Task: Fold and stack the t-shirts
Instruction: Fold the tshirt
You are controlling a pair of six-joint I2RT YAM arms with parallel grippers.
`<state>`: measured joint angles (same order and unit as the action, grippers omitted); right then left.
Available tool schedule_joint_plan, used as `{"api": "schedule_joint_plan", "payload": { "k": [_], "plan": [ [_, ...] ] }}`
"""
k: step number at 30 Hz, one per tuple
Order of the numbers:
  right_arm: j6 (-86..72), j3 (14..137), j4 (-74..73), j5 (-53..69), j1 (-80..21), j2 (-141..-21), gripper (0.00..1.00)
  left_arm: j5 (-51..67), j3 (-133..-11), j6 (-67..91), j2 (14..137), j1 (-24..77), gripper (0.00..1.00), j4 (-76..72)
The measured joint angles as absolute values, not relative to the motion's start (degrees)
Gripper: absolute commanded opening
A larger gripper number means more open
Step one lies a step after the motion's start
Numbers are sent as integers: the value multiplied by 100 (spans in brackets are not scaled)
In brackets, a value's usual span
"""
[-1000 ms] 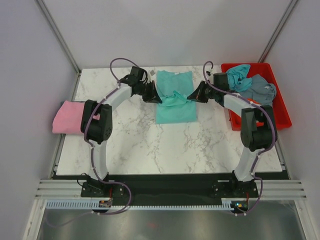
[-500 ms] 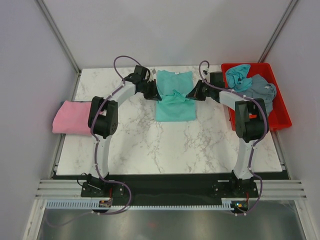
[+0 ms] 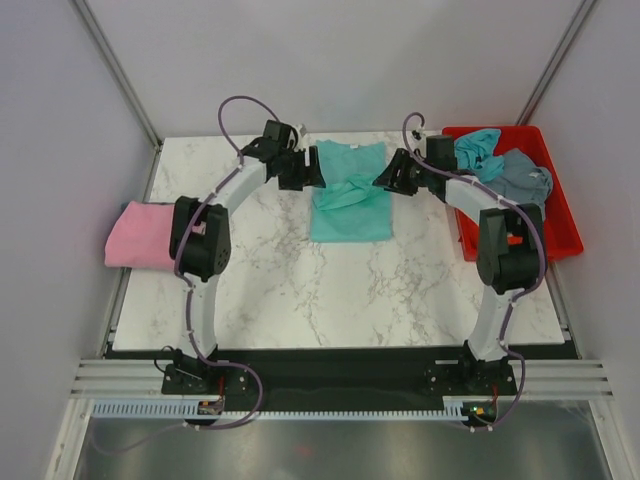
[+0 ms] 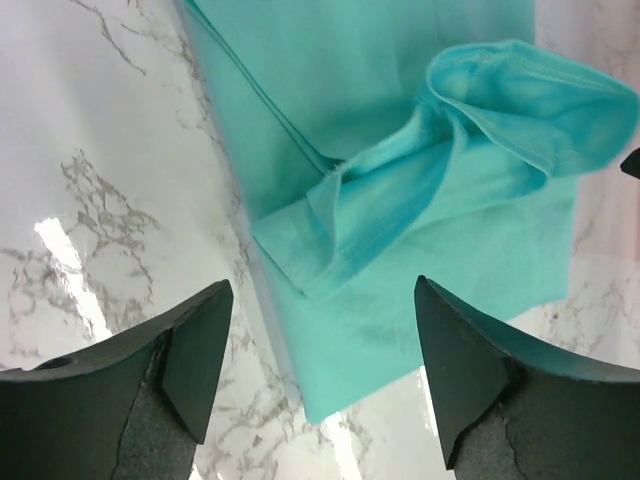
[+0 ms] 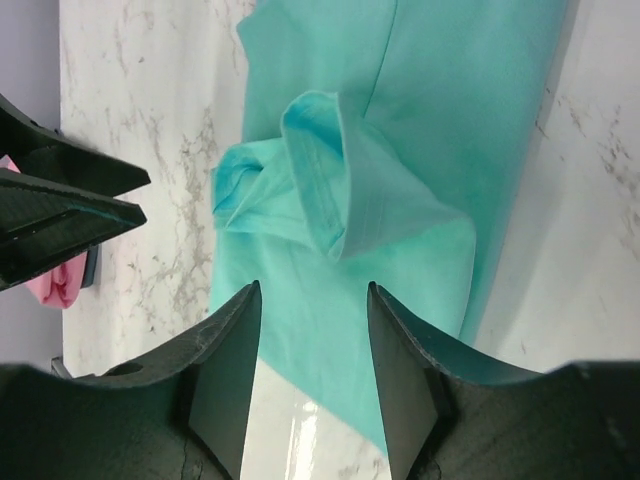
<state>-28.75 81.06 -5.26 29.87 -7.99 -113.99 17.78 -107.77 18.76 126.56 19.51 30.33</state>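
Note:
A teal-green t-shirt point(image 3: 350, 195) lies lengthwise at the table's far middle, both sleeves folded in and bunched at its centre point(image 4: 470, 130) point(image 5: 330, 190). My left gripper point(image 3: 318, 175) is open and empty at its left edge, above the marble point(image 4: 320, 330). My right gripper point(image 3: 380, 181) is open and empty at its right edge point(image 5: 312, 330). A folded pink t-shirt point(image 3: 138, 234) lies at the table's left edge. A light blue t-shirt point(image 3: 476, 150) and a grey-blue t-shirt point(image 3: 520, 180) are crumpled in the red tray point(image 3: 565, 225). No orange t-shirt shows.
The red tray stands at the far right of the white marble table point(image 3: 300, 290). Grey walls enclose the table on three sides. My arms' bases sit at the near edge.
Both grippers have let go of the teal-green shirt's sleeves and drawn slightly up and outward. The sleeves now lie bunched on the shirt's middle.

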Motion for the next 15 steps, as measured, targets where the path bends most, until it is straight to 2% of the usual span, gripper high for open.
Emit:
{"api": "schedule_joint_plan", "payload": {
  "k": [9, 15],
  "plan": [
    [-2995, 6582, -609, 3181, -416, -9450, 57, 2550, -8698, 2053, 10610, 1905, 81, 3140],
    [-3524, 5186, -429, 3583, -399, -9345, 57, 3006, -7564, 2265, 10551, 1859, 81, 3221]
  ]
}}
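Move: The teal shirt's near hem is behind both open hands. Its left corner lies about 10 cm back and 2 cm left of the left hand, and its right corner about 10 cm back and 2 cm right of the right hand, both some 6 cm lower. The bunched fold across the shirt is roughly 11 cm right of the left hand and 3 cm ahead. The red bin's middle is some 34 cm right of the right hand and 3 cm ahead. Free of the cloth and still open, both hands draw back towards the robot beside the shirt, the left about 15 cm and the right about 13 cm, ending near the hem corners. They arc up some 5 cm, then sink again to a little below their starting height. The fingers tip further down as they go, the left's by nearly 20 degrees. ##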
